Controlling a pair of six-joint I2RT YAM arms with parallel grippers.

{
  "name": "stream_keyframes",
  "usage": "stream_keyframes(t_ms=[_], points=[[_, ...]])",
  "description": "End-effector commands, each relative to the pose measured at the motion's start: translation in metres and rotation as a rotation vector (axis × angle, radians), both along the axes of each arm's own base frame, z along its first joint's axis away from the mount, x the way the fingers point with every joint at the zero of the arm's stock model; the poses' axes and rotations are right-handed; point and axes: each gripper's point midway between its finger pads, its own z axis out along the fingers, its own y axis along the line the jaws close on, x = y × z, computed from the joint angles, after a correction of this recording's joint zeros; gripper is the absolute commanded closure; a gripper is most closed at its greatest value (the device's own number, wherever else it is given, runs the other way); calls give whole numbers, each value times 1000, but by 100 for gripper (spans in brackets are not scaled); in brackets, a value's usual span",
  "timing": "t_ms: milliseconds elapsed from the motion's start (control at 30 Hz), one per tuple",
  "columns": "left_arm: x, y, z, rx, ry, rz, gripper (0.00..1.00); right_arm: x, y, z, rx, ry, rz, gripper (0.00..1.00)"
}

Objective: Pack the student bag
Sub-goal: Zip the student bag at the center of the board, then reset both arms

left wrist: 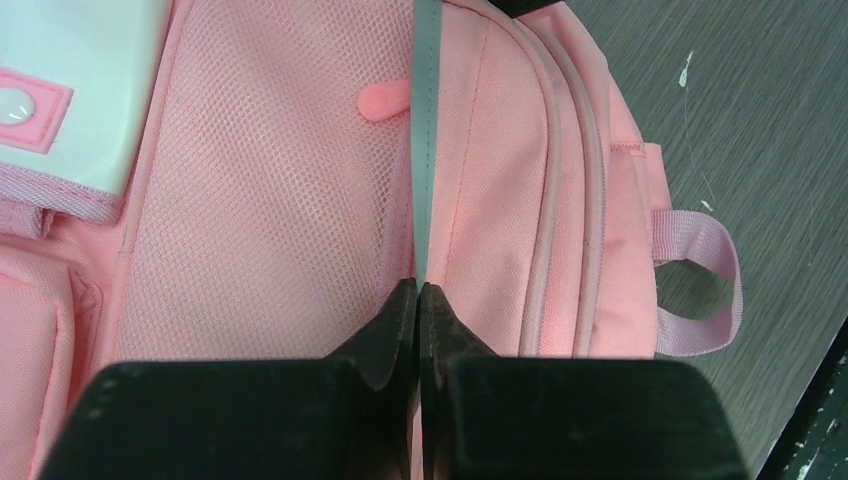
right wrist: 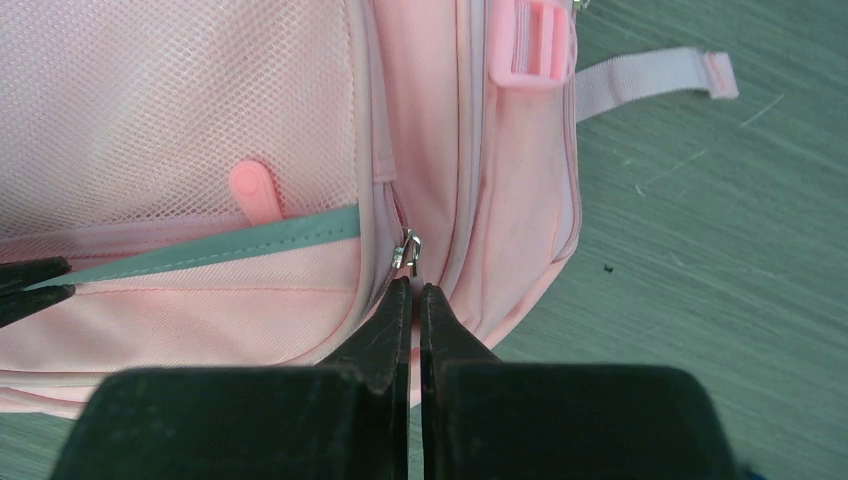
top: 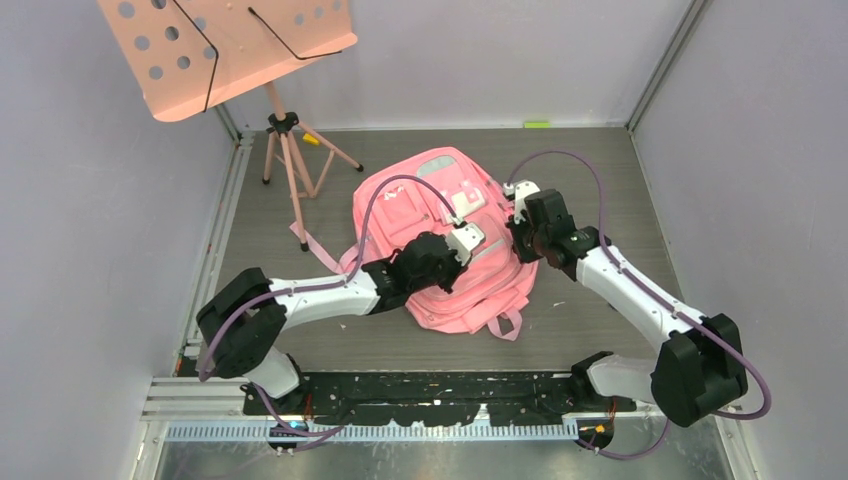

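Observation:
The student bag (top: 430, 215), a large pink backpack, lies flat on the dark table between both arms. My left gripper (top: 480, 232) (left wrist: 419, 290) is over the bag's front, shut on the end of its grey-green reflective strip (left wrist: 424, 130), beside the mesh pocket (left wrist: 270, 200). My right gripper (top: 517, 228) (right wrist: 415, 288) is at the bag's right side, shut, its tips right under the metal zip slider (right wrist: 408, 248), with a sliver of pink pull tab between them. The same strip (right wrist: 230, 245) runs leftward to the left gripper's fingertips (right wrist: 30, 290).
A salmon-pink perforated music stand (top: 230, 50) on a tripod (top: 290, 150) stands at the back left. Grey walls close in the table on three sides. A pink strap loop (left wrist: 700, 280) and a buckle with webbing (right wrist: 530, 45) stick out from the bag's edge.

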Motion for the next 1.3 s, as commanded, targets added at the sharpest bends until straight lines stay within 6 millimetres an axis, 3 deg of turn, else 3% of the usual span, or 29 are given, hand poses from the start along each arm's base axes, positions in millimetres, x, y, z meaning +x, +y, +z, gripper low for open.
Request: stream_keyframes(t_ms=[0, 100, 433, 667, 733, 767, 800, 833, 867, 900, 1033, 1133, 1267], points=[[-18, 34, -31, 146, 52, -5, 100, 47, -17, 45, -103, -185, 7, 100], [-23, 31, -35, 148, 69, -41, 100, 58, -17, 38, -154, -171, 49, 100], [-28, 27, -39, 148, 92, -72, 100, 101, 17, 44, -116, -201, 172, 100], [-22, 30, -34, 149, 90, -20, 100, 109, 20, 57, -76, -264, 140, 95], [-18, 30, -25, 136, 83, 10, 85, 106, 17, 64, -54, -286, 104, 87], [-16, 29, -19, 125, 78, 19, 72, 103, 15, 62, -52, -283, 94, 79], [-15, 29, -13, 111, 74, 29, 56, 100, 15, 70, -34, -304, 86, 74], [-13, 26, -5, 96, 67, 29, 37, 94, 15, 67, -23, -296, 88, 66], [-13, 25, 0, 94, 62, 25, 26, 89, 15, 79, -4, -330, 86, 61], [-12, 27, 3, 102, 60, 28, 19, 84, 15, 75, 8, -320, 86, 54], [0, 34, 24, 96, 42, 66, 4, 69, 10, 86, 56, -347, 51, 39], [8, 43, 44, 57, 34, 84, 0, 63, 0, 96, 79, -367, -6, 34], [32, 81, 58, 3, 71, 200, 0, 61, -31, 104, 73, -365, -167, 30]])
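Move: About 9 cm straight ahead of the right hand, roughly 3 cm lower, lies the side buckle, beyond the zipper pull that this hand already pinches on the bag's right seam. The pocket tab stands some 7 cm to its left and 2 cm farther out. The left hand already pinches the near-left end of the teal trim; from there the zipper pull is about 14 cm to the right and 6 cm ahead. Drawing the pinched zipper pull along the seam towards the buckle, the right hand goes some 5 cm forward and left, turning about 15 degrees counter-clockwise, while the left keeps its pinch on the teal trim. Then both open: the right lets go and lifts about 10 cm, its fingers tilting up; the left releases the trim, then moves off left and up. ##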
